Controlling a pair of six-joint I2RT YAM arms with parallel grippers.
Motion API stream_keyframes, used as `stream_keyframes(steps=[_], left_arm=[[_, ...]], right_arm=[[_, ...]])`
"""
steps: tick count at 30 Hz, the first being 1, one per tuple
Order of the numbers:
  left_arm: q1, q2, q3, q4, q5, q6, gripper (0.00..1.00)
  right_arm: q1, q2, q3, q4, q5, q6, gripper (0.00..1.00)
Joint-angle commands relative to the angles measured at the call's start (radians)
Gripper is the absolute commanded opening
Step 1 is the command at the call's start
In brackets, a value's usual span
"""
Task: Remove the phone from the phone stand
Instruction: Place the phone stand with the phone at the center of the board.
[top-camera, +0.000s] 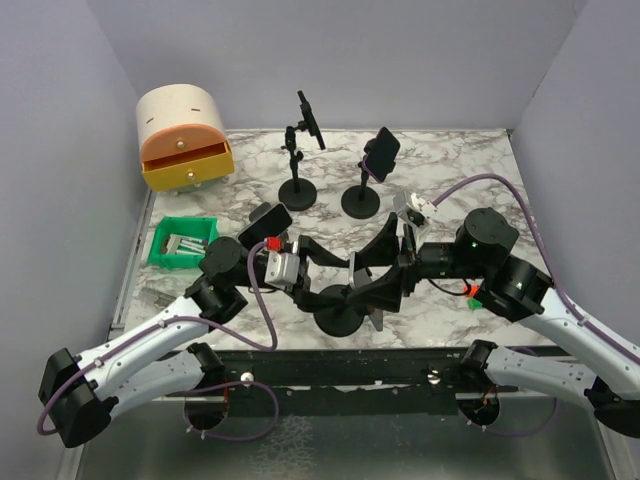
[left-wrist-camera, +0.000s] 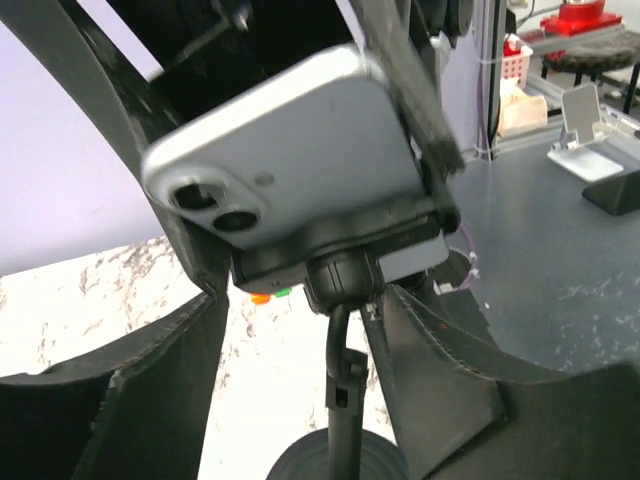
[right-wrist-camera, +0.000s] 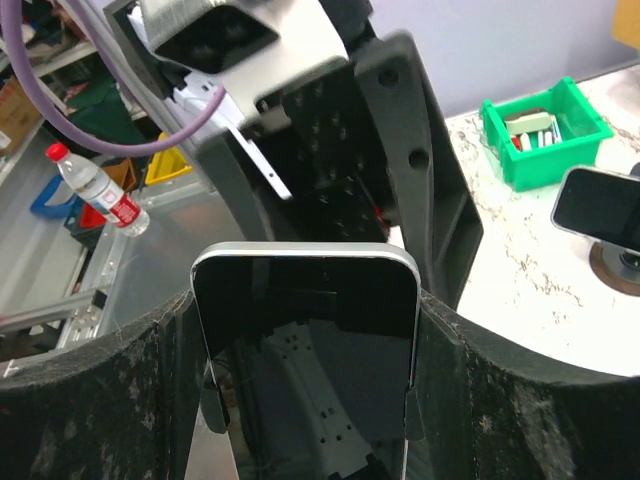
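Observation:
The phone (right-wrist-camera: 305, 350) stands screen-on between my right gripper's (right-wrist-camera: 305, 300) fingers, which press against both of its long edges. In the left wrist view the phone's silver back (left-wrist-camera: 290, 150) with two lenses sits tilted in the clamp of the black phone stand (left-wrist-camera: 345, 400). My left gripper (left-wrist-camera: 315, 330) is open, its fingers either side of the stand's stem and clear of it. From above, the left gripper (top-camera: 325, 285) and right gripper (top-camera: 385, 265) meet over the stand's round base (top-camera: 340, 318) near the front edge.
Two more stands with phones (top-camera: 310, 118) (top-camera: 382, 150) stand at the back, and another phone (top-camera: 270, 222) sits just behind my left wrist. A green bin (top-camera: 183, 243) and a cream and orange drawer box (top-camera: 183, 135) occupy the left side.

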Motion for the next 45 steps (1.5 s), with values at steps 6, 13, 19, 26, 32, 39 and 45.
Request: stream_keyframes(steps=[6, 13, 19, 26, 32, 39, 45], left_arm=[[-0.006, -0.101, -0.027, 0.016, -0.162, 0.055, 0.99], [-0.006, -0.223, -0.074, -0.085, -0.451, 0.035, 0.99], [-0.005, -0.234, -0.107, -0.108, -0.554, 0.019, 0.99], [-0.006, -0.16, -0.115, -0.118, -0.562, -0.048, 0.99], [-0.004, -0.107, -0.094, -0.14, -0.546, -0.062, 0.99], [-0.004, -0.171, -0.106, -0.153, -0.56, -0.044, 0.98], [-0.005, -0.276, -0.133, -0.158, -0.61, -0.013, 0.95]], right_arm=[[0.004, -0.091, -0.02, 0.018, 0.24, -0.079, 0.4], [0.004, -0.08, -0.037, -0.041, 0.737, -0.134, 0.37], [0.004, -0.037, -0.074, -0.004, 0.882, -0.143, 0.36], [0.006, 0.004, -0.089, 0.004, 1.025, -0.08, 0.32], [0.018, 0.037, -0.093, 0.042, 1.062, -0.076, 0.31], [0.018, 0.042, -0.102, 0.163, 0.885, 0.073, 0.31], [0.018, 0.044, -0.204, 0.325, 0.859, 0.257, 0.31]])
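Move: Out over the board, the right hand still holds the phone on its stand; the clear mid-board spot for the stand's base is about 15 cm ahead, 2 cm right and 28 cm below it. Beyond, some 35 cm ahead of that hand in line with it, is the purple phone's stand; the tall black stand is 37 ahead and 20 left, the brown-based phone holder 23 ahead and 23 left. The phone stand being carried is at the left hand's half-open fingers, 3 cm right, its middle 6 below. Carrying the phone and its stand, the right hand keeps its grip and sweeps about 15 cm forward towards the middle of the board, sinking some 8 cm and turning about 50 degrees clockwise; it drifts right, then partly back left while levelling its roll. The left hand opens fully and backs off the stand, rising, then going forward and left, dipping, and lifting again, turned 30 degrees counter-clockwise. ##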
